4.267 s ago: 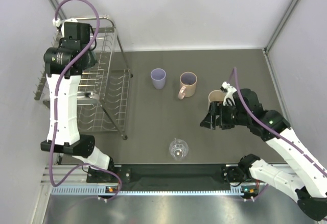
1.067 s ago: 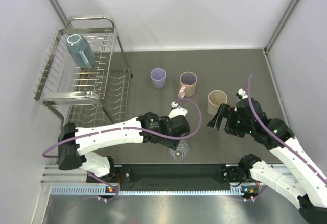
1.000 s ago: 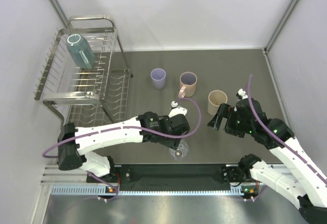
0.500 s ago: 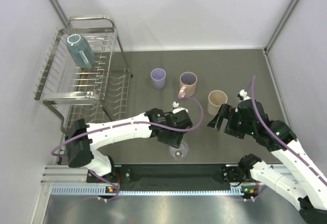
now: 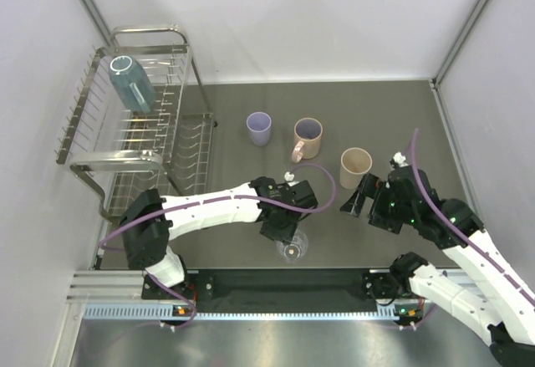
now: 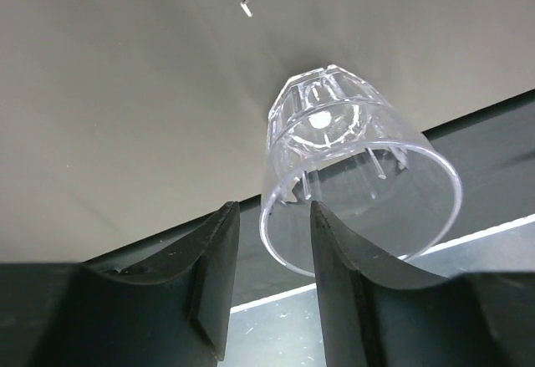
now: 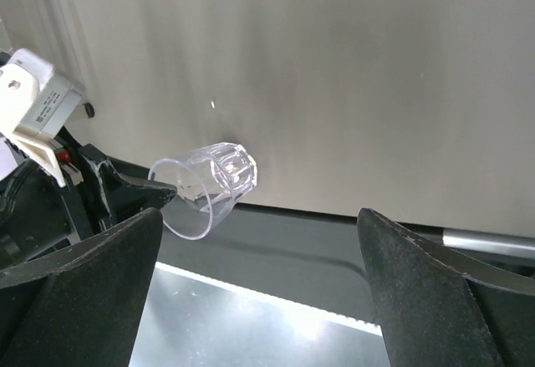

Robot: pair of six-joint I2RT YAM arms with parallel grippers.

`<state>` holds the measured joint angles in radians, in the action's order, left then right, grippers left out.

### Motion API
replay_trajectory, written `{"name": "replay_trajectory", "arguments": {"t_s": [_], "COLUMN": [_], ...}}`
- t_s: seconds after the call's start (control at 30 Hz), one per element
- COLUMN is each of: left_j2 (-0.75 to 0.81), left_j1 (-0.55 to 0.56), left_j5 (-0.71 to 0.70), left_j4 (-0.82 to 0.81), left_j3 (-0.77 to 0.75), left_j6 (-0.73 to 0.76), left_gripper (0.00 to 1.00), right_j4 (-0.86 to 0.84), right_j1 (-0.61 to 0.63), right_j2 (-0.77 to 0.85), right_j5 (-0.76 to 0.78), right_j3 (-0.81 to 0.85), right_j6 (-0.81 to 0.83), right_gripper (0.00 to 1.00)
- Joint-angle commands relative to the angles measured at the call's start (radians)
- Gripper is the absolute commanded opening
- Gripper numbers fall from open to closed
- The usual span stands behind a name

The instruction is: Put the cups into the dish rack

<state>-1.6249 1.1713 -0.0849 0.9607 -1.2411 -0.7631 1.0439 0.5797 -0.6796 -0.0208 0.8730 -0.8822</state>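
Observation:
The clear glass (image 5: 292, 247) stands at the table's near edge. My left gripper (image 5: 286, 233) is right over its far-left rim. In the left wrist view the glass (image 6: 359, 166) has its rim wall between the left gripper's (image 6: 274, 211) jaws, which are part open with gaps on both sides. My right gripper (image 5: 356, 198) hangs wide open just near of the beige tumbler (image 5: 355, 163), holding nothing. The right wrist view shows the glass (image 7: 207, 186) ahead of the right gripper (image 7: 259, 216). The lavender tumbler (image 5: 259, 128) and pink mug (image 5: 308, 138) stand mid-table. A teal-blue cup (image 5: 129, 83) lies in the dish rack (image 5: 117, 160).
The dish rack fills the table's left side, and its tall chrome frame rises above the wire tines. Walls close in on the left, back and right. A black strip and metal rail (image 5: 284, 285) run along the near edge just in front of the glass.
My left arm has swung from the rack down to the clear glass, and over the last second its jaws have narrowed around the rim. The right arm has barely moved.

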Motion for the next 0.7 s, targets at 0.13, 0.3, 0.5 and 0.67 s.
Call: {"name": "replay_trajectory", "arguments": {"t_s": [0.13,0.3,0.5,0.67], "left_j2": [-0.004,-0.021,0.013,0.069], "left_j1": [-0.013,-0.015,-0.016,-0.019], "left_j5": [0.031,0.051,0.011,-0.11], "left_j4": [-0.022,-0.011,0.025,0.111], "left_j3": [0.019,0.012,-0.021,-0.171], "left_j6": [0.022,0.03,0.03,0.033], "left_gripper": [0.37,0.19,0.0,0.0], "right_j4": [0.004,-0.011,0.004,0.091], "right_j1": [-0.006,-0.007,-0.006,-0.014], "right_j2": [0.075,0.086,0.043,-0.032], "right_j5": [0.004,-0.088,-0.145,-0.146], "right_j3": [-0.029,-0.074,-0.014,0.083], "right_j6": [-0.043,-0.064,-0.084,-0.141], "right_gripper": [1.0,1.0,0.98,0.97]}}
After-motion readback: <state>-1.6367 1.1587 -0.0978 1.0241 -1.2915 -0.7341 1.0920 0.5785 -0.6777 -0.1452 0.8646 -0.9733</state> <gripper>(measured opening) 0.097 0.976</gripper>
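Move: Just to the right of the left hand stands the clear cup, upright, its middle some 4 cm right, 1 cm back and 4 cm below, with the near side of its rim between the open fingers. From this hand the beige cup is about 21 cm ahead and 20 cm right, the pink mug about 32 cm ahead and 9 cm right, both about 4 cm lower. From the right hand, the clear cup lies some 15 cm left, 4 cm back and 13 cm below. Sinking not quite 1 cm, the left hand closes its fingers from about half open, one inside and one outside the clear cup, pinching its rim wall, then turns upward some 1.5 cm and edges forward, still gripping. The right hand, empty and wide open, draws back about 2.5 cm and a little left, dipping then rising slightly, as its wrist tilts under 10 degrees. ##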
